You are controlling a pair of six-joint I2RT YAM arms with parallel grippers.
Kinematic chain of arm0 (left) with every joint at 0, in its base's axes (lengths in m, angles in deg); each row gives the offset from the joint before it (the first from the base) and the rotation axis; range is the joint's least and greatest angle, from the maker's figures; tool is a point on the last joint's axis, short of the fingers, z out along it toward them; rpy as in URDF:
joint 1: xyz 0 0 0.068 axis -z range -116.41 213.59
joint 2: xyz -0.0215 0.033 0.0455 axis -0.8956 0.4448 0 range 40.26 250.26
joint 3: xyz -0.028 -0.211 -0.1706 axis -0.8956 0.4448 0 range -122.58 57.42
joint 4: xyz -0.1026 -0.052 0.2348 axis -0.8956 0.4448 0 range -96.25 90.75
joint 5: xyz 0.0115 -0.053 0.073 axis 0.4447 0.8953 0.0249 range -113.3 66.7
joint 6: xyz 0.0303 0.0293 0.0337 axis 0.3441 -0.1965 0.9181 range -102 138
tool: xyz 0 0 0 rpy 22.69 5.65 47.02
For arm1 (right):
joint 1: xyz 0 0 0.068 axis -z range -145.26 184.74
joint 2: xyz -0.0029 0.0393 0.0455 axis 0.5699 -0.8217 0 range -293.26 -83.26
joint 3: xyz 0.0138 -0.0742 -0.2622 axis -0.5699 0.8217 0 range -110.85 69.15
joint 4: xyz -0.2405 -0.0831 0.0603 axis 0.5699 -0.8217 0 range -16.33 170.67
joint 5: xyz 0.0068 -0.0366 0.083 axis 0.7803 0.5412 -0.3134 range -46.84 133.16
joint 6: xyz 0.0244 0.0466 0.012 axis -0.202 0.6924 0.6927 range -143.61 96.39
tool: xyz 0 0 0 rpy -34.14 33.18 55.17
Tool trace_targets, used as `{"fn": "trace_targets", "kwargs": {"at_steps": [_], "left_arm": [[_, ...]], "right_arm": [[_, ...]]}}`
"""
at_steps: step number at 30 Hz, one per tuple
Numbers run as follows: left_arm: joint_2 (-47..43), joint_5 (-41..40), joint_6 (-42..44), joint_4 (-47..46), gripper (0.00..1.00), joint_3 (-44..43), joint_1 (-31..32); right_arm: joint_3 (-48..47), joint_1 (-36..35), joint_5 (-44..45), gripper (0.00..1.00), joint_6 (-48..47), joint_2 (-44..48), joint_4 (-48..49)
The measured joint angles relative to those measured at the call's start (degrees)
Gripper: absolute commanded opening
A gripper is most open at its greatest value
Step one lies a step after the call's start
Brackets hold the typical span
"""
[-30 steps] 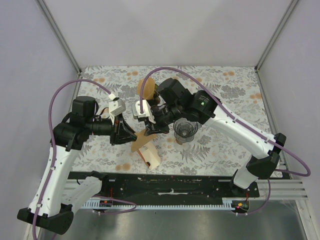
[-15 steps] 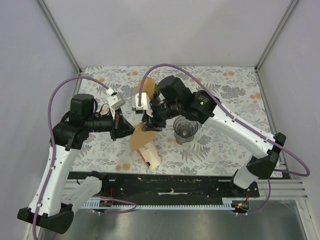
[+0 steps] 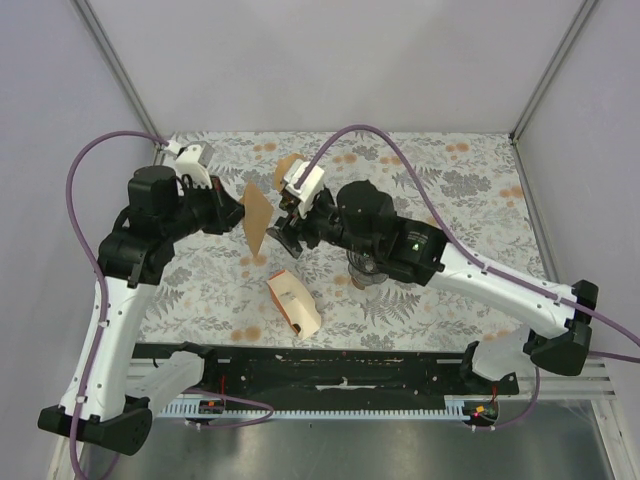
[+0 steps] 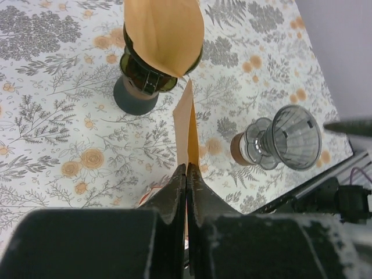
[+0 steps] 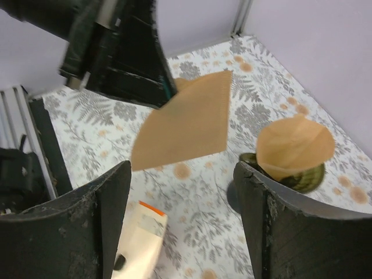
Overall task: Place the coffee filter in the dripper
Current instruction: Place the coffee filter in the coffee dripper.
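Note:
A flat brown coffee filter (image 3: 257, 220) hangs in the air above the floral table, and my left gripper (image 3: 238, 214) is shut on its edge. In the left wrist view the filter (image 4: 187, 125) shows edge-on, rising from the closed left gripper (image 4: 187, 170). My right gripper (image 3: 286, 226) stands open just right of the filter, apart from it. In the right wrist view the filter (image 5: 186, 122) floats beyond the open right gripper (image 5: 183, 171). The clear glass dripper (image 4: 283, 139) lies on the table, partly hidden under the right arm in the top view (image 3: 363, 272).
A dark green cup (image 3: 292, 172) with another brown filter in it stands at the back, seen also in the left wrist view (image 4: 152, 70) and the right wrist view (image 5: 293, 148). A white and orange filter packet (image 3: 294, 304) lies near the front edge.
The right gripper let go of the filter and opened. The left gripper shut on the filter and carried it up and back-left, away from the packet.

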State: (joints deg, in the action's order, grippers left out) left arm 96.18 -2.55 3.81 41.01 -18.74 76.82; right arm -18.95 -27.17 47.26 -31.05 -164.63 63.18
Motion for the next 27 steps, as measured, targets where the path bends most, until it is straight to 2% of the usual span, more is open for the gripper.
{"fn": "trace_targets", "kwargs": {"at_steps": [5, 12, 16, 21, 24, 27], "left_arm": [[0.04, -3.45, -5.99, -0.76, 0.02, -0.37, -0.81], [0.04, -4.63, -10.54, -0.76, 0.02, -0.37, -1.27], [0.04, -4.63, -11.58, -0.76, 0.02, -0.37, -1.27], [0.02, -4.31, -12.15, -0.76, 0.02, -0.37, -1.27], [0.02, -4.24, -12.2, -1.16, 0.02, -0.37, -1.29], [0.02, -4.24, -12.2, -1.36, 0.02, -0.37, -1.29]], "right_arm": [[0.94, -3.98, 3.89, 0.64, 4.63, -2.84, 8.61], [-0.04, -3.65, 4.98, 0.58, 9.44, -9.49, 14.67], [-1.7, -3.67, 4.59, 0.42, 10.73, -12.26, 15.15], [-2.34, -3.54, 4.87, 0.32, 11.54, -13.22, 15.76], [-2.47, -3.48, 5.14, 0.19, 11.78, -13.35, 15.78], [-2.47, -3.3, 5.38, 0.14, 12.0, -13.35, 15.74]]}}
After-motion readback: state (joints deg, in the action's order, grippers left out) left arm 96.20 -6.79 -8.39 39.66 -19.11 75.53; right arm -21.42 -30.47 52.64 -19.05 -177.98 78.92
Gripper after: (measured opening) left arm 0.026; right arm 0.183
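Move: Some 6 cm to the right hand's left, about 2 cm ahead and 4 cm lower, is the middle of the coffee filter, about 3 cm right of the left fingertips that hold it and 1 cm back of and below them. From the right hand, the green dripper lies about 13 cm ahead and 1 cm right, the clear dripper 4 cm back and 18 cm right, and the filter box 10 cm back and 1 cm left, all well below. Reaching about 8 cm to its left towards the coffee filter, the right hand rises a touch, then sinks to end roughly 2.5 cm lower, its left side tilting up some 10 degrees. Its wide-open fingers close to pinch the paper right beside the left fingertips. The left hand keeps its grip, shifting about 1 cm forward and turning a little counter-clockwise early on. ##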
